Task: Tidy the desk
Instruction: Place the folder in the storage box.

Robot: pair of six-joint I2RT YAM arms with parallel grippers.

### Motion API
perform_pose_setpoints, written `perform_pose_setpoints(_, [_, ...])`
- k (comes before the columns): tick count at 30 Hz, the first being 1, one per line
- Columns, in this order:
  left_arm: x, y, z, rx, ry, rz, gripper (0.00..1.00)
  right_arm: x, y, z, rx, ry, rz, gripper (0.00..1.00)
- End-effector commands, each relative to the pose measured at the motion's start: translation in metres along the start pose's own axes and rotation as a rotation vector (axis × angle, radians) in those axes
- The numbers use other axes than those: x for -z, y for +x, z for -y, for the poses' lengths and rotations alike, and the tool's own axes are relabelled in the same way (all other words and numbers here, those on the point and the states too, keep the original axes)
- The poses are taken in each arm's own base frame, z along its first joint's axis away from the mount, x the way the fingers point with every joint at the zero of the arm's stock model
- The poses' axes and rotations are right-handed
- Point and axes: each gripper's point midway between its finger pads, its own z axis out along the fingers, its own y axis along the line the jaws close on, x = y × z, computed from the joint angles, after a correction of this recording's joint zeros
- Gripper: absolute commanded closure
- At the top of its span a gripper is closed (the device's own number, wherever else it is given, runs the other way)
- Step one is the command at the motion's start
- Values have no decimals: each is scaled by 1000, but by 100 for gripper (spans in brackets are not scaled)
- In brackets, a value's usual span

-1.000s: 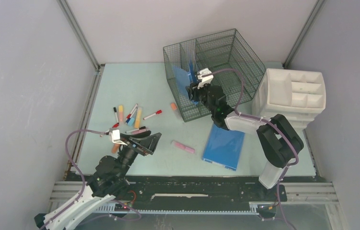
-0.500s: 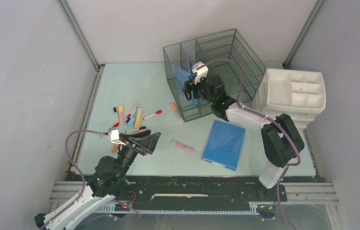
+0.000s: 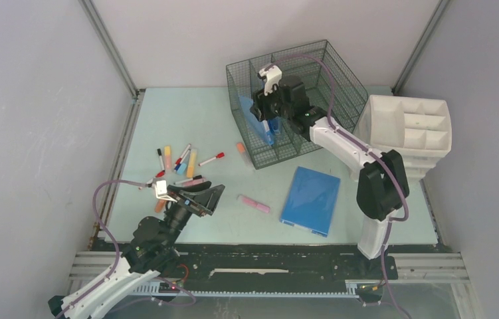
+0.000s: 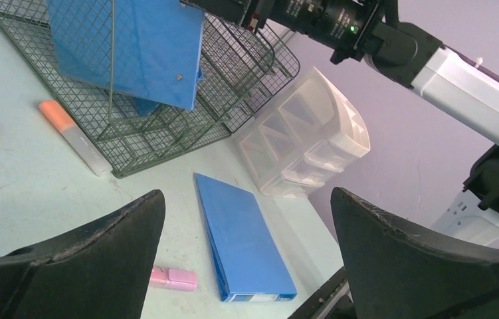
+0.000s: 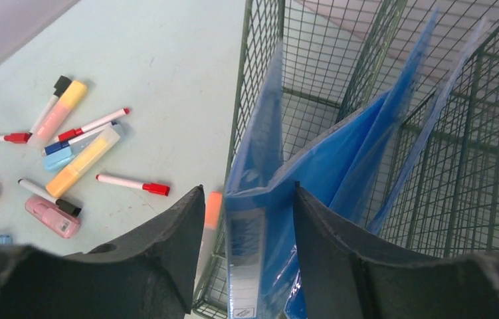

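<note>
The pale green desk (image 3: pixel 187 119) holds a wire basket (image 3: pixel 339 80) at the back. A blue binder (image 3: pixel 254 118) stands upright in the basket's left compartment; it also shows in the right wrist view (image 5: pixel 253 226) and the left wrist view (image 4: pixel 140 46). My right gripper (image 3: pixel 265 106) hovers over it, and in its own view (image 5: pixel 248 191) the fingers straddle the spine with a gap on the left side. A second blue binder (image 3: pixel 311 199) lies flat on the desk. My left gripper (image 3: pixel 200 196) is open and empty above the front left of the desk (image 4: pixel 246 196).
A pink highlighter (image 3: pixel 254 204) lies left of the flat binder. An orange highlighter (image 3: pixel 240 148) lies against the basket's front left. Several markers and highlighters (image 3: pixel 183 159) are scattered at the left. A white drawer organizer (image 3: pixel 409 133) stands at the right. Grey walls surround the desk.
My right gripper has risen and moved back over the basket, leaving the blue binder standing inside. The left arm has not moved.
</note>
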Motion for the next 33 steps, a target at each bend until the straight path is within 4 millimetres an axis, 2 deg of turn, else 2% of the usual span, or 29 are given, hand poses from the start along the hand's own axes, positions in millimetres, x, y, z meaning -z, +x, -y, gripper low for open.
perform_pose_setpoints(1, [2,-3,8,29,44,20,0,-4,13,0,-55,-1,-111,43])
perform_pose_setpoints(10, [4,-2,6,24,47,16,0,-17,13,15,-28,86,-163,39])
perform_pose_setpoints(16, [6,-1,6,22,46,10,0,-20,2,15,-13,82,-154,42])
perform_pose_setpoints(21, [8,-2,5,19,44,11,0,-19,-4,11,-1,69,-152,69])
perform_pose_setpoints(23, [9,-2,5,20,45,14,0,-18,-7,10,4,67,-150,76])
perform_pose_setpoints(28, [10,-3,4,20,43,16,0,-6,-25,4,18,64,-112,90])
perform_pose_setpoints(31, [11,-5,4,19,45,20,0,7,-46,-1,28,60,-65,99])
perform_pose_setpoints(33, [11,-6,5,18,46,23,0,17,-60,-3,31,60,-34,100])
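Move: The blue folder already hangs in the storage box between the right hand's open fingers, its middle roughly 8 cm below them and 2 cm left. The first folder stands some 4 cm to this hand's right and about 10 cm lower; outside the box, the orange highlighter lies about 8 cm back, 7 cm left and 17 cm down. From the idle left hand, the hanging folder is about 25 cm ahead, 12 cm right and 6 cm lower. Forward and down over the folder's spine end goes the right hand, about 2.5 cm out and 2 cm lower, tipping its fingers down and rolling its left side down some 10 degrees. It then slips a little to the right as the fingers close from over half open to about a quarter, pinching the folder's edges. The empty left hand sinks about 2.5 cm, staying open. ##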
